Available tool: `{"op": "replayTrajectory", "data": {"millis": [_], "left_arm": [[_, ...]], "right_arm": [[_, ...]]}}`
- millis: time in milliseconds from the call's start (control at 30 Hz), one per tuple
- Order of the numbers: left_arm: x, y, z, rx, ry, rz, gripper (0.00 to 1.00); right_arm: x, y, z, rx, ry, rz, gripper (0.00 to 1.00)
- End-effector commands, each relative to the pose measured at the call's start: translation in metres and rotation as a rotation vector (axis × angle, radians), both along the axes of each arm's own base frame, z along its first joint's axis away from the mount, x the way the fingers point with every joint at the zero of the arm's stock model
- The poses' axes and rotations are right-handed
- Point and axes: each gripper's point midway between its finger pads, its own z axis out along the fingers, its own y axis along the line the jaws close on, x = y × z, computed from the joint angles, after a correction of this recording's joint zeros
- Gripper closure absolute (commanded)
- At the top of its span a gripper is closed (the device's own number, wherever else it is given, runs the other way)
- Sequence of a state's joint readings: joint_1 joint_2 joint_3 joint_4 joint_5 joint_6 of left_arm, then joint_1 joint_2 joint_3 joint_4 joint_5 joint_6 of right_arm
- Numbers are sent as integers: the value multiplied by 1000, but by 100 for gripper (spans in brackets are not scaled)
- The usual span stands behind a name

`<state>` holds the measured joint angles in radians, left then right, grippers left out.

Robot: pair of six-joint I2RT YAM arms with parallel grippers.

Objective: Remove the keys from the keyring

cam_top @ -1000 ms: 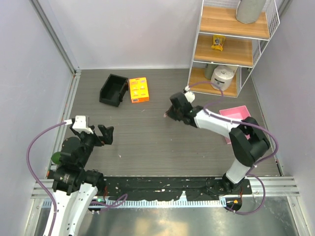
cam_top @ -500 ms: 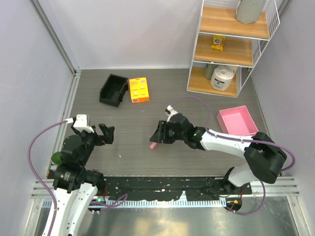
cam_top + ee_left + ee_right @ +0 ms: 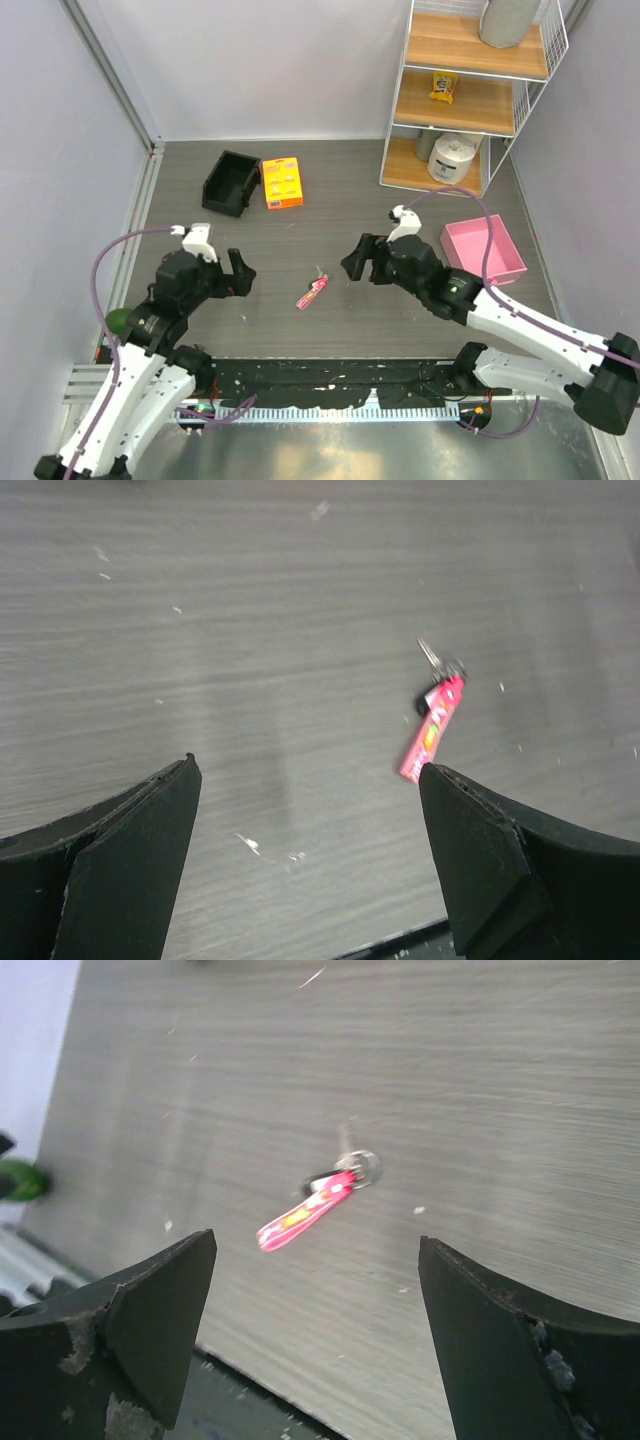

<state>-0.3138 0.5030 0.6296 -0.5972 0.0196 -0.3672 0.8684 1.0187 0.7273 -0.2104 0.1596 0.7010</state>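
Observation:
The keyring (image 3: 313, 292), a small pink-red strap with a metal ring, lies flat on the grey table between the two arms. The left wrist view shows the strap (image 3: 432, 730) with a thin silvery key (image 3: 430, 653) pointing away from its ring end. Seen from the right wrist, the keyring (image 3: 300, 1212) has a black-headed key (image 3: 320, 1177) at its ring. My left gripper (image 3: 238, 273) (image 3: 308, 770) is open, left of the keyring. My right gripper (image 3: 357, 262) (image 3: 318, 1240) is open, right of it, and holds nothing.
A black bin (image 3: 230, 182) and an orange box (image 3: 282, 182) stand at the back left. A pink tray (image 3: 485, 247) sits at the right, beside a wire shelf unit (image 3: 470, 90) holding a white appliance (image 3: 455, 157).
The right gripper carried the keyring toward the near edge, opened and left it on the table, then drew back to the right. The left arm moved forward toward the keyring.

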Motion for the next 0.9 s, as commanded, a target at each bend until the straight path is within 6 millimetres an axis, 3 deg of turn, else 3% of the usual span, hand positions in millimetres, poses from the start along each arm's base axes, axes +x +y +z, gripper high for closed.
{"op": "replayTrajectory", "data": {"millis": [0,100,167,267,500,567,633,733,867], "left_arm": [[-7,-36,-4,-59,89,-83,3],[3,-65,-10,-39,85,-131,9],[6,-92,-13,-4,90,-206,16],[19,-118,-20,65,122,-249,25],[55,-158,-41,121,211,-263,36],[62,-171,-44,127,249,-274,48],[67,-188,-44,103,297,-298,54],[71,-206,-61,121,386,-308,51],[76,-216,-79,161,461,-275,48]], "right_arm": [[22,-64,9,-155,-95,-262,11],[27,-90,12,-203,-113,-358,12],[27,-101,14,-217,-124,-393,12],[26,-110,15,-226,-136,-421,12],[21,-129,21,-198,-180,-480,12],[21,-136,23,-197,-197,-503,13],[20,-142,26,-198,-215,-520,13],[18,-149,31,-191,-237,-538,12],[16,-156,36,-190,-260,-549,13]]}}
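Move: The keyring with its keys and pink strap lies loose on the floor between the hands, about 16 cm to the left hand's right, 3 cm ahead of it and some 16 cm below. From the right hand it is about 10 cm to the left, 1 cm ahead and 16 cm below. The orange box stands roughly 36 cm ahead of the left hand and 7 cm to its right; the pink basket is about 40 cm to the right hand's right and 10 cm ahead. Towards the keyring comes the left hand, sweeping about 20 cm right and sinking about 7 cm, then also reaching some 8 cm forward; it tips down, turns clockwise, and half closes its wide-open fingers in the air. Meanwhile the right hand, still open, clears away some 14 cm to the right towards the pink basket, turning clockwise. ##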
